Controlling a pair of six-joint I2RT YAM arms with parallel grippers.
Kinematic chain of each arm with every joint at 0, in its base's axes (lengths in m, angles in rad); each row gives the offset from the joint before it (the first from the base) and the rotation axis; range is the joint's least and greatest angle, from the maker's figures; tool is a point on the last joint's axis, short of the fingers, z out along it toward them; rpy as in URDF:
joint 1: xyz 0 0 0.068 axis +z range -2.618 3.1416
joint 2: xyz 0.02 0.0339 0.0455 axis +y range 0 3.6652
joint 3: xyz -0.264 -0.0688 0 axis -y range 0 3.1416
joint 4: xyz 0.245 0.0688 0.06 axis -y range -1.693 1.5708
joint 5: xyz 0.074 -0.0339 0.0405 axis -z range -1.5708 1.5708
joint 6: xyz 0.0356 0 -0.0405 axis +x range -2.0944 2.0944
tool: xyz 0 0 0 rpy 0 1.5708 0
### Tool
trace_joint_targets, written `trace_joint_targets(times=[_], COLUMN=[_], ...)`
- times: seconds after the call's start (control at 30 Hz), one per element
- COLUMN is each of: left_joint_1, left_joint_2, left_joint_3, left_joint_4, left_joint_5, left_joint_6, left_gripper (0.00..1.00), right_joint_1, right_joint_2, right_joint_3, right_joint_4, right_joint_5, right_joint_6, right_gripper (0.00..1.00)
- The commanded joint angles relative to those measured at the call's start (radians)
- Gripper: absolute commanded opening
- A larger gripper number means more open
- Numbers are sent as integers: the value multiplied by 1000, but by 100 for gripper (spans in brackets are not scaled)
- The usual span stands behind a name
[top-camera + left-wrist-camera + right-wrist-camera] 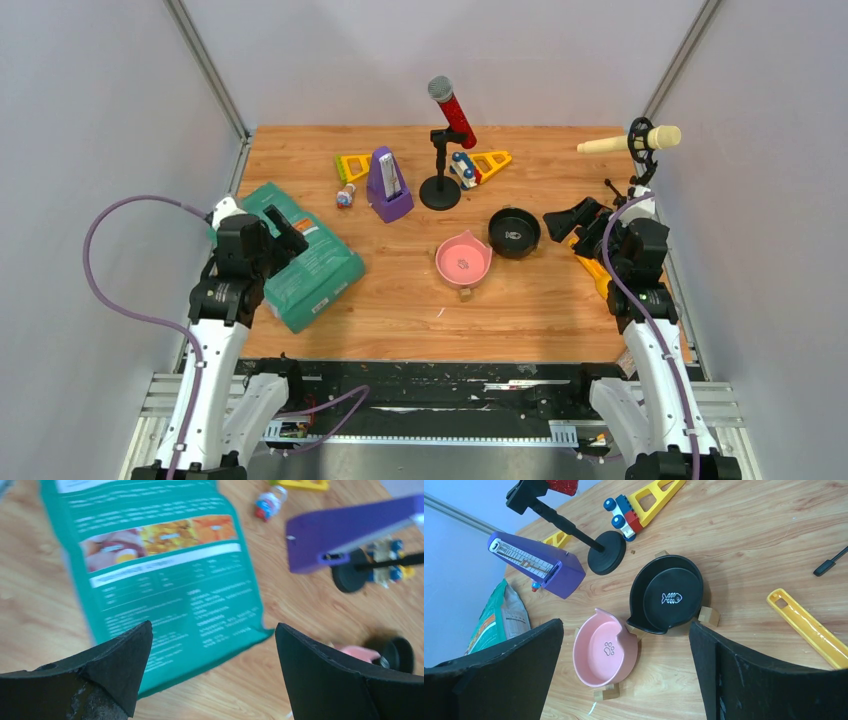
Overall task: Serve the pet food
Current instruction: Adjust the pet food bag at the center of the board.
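Note:
A teal-green bag [310, 268] with a white label lies flat on the left of the wooden table; the pet food itself is hidden. My left gripper [285, 228] hovers over the bag [165, 580], jaws wide open [212, 627] and holding nothing. A pink bowl [463, 260] with a paw print and a black bowl [514, 232] with a fishbone mark stand on wooden feet mid-table, both bare inside [604, 652] [669, 597]. My right gripper [575, 218] is open [625, 625] above the table to the bowls' right. A yellow scoop [809, 630] lies beside it.
A purple metronome [388, 187], a red microphone on a black stand [445, 150], yellow toy ramps [352, 165] with a toy car [463, 170], and a small bottle [345, 195] stand behind the bowls. A beige microphone [630, 142] is held on a black stand at the table's right edge.

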Motion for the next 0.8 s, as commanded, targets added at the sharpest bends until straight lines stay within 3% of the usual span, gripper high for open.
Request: trace_joint_targets(times=[0.0,0.13,0.33,0.43,0.6,0.77], left_joint_1=[10,116,450,552,653,687], left_joint_2=[39,119,220,268,312,436], left_joint_3=[53,59,-42,-90,-187,-225], left_joint_4=[-85,-111,105,178,352,447], left_joint_5=[-328,-457,-187,-159,-4,60], left_joint_6=[-106,-195,-181,-167,-164,-169], left_gripper=[100,100,100,100,100,100], right_joint_1=[2,2,2,2,1,1], right_joint_2=[-14,-5,16,10,13,66], right_joint_3=[24,15,37,46,49,92], right_joint_4=[34,44,18,10,2,-54], right_joint_5=[14,-56,-53,-27,-30,-55], right_joint_6=[13,-38,-50,-45,-70,-74], right_gripper=[100,100,100,100,100,100])
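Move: The pet food bag lies flat almost beneath the left gripper: its middle is about 4 cm ahead, 4 cm to the left and some 18 cm below. The small doll stands about 20 cm ahead and 6 cm to the right, and the purple metronome roughly 18 cm ahead and 18 cm to the right, both some 18 cm down. From the right hand, the bag is about 54 cm to the left, level with it and 18 cm below. Heading for the bag's outer left side, the open left hand sweeps about 18 cm left across and above the bag. It sinks slowly at first, then steeply, some 13 cm in all. On the way the wrist turns about 45 degrees counter-clockwise and tips a little further down; the fingers stay wide open, and no contact can be made out. ##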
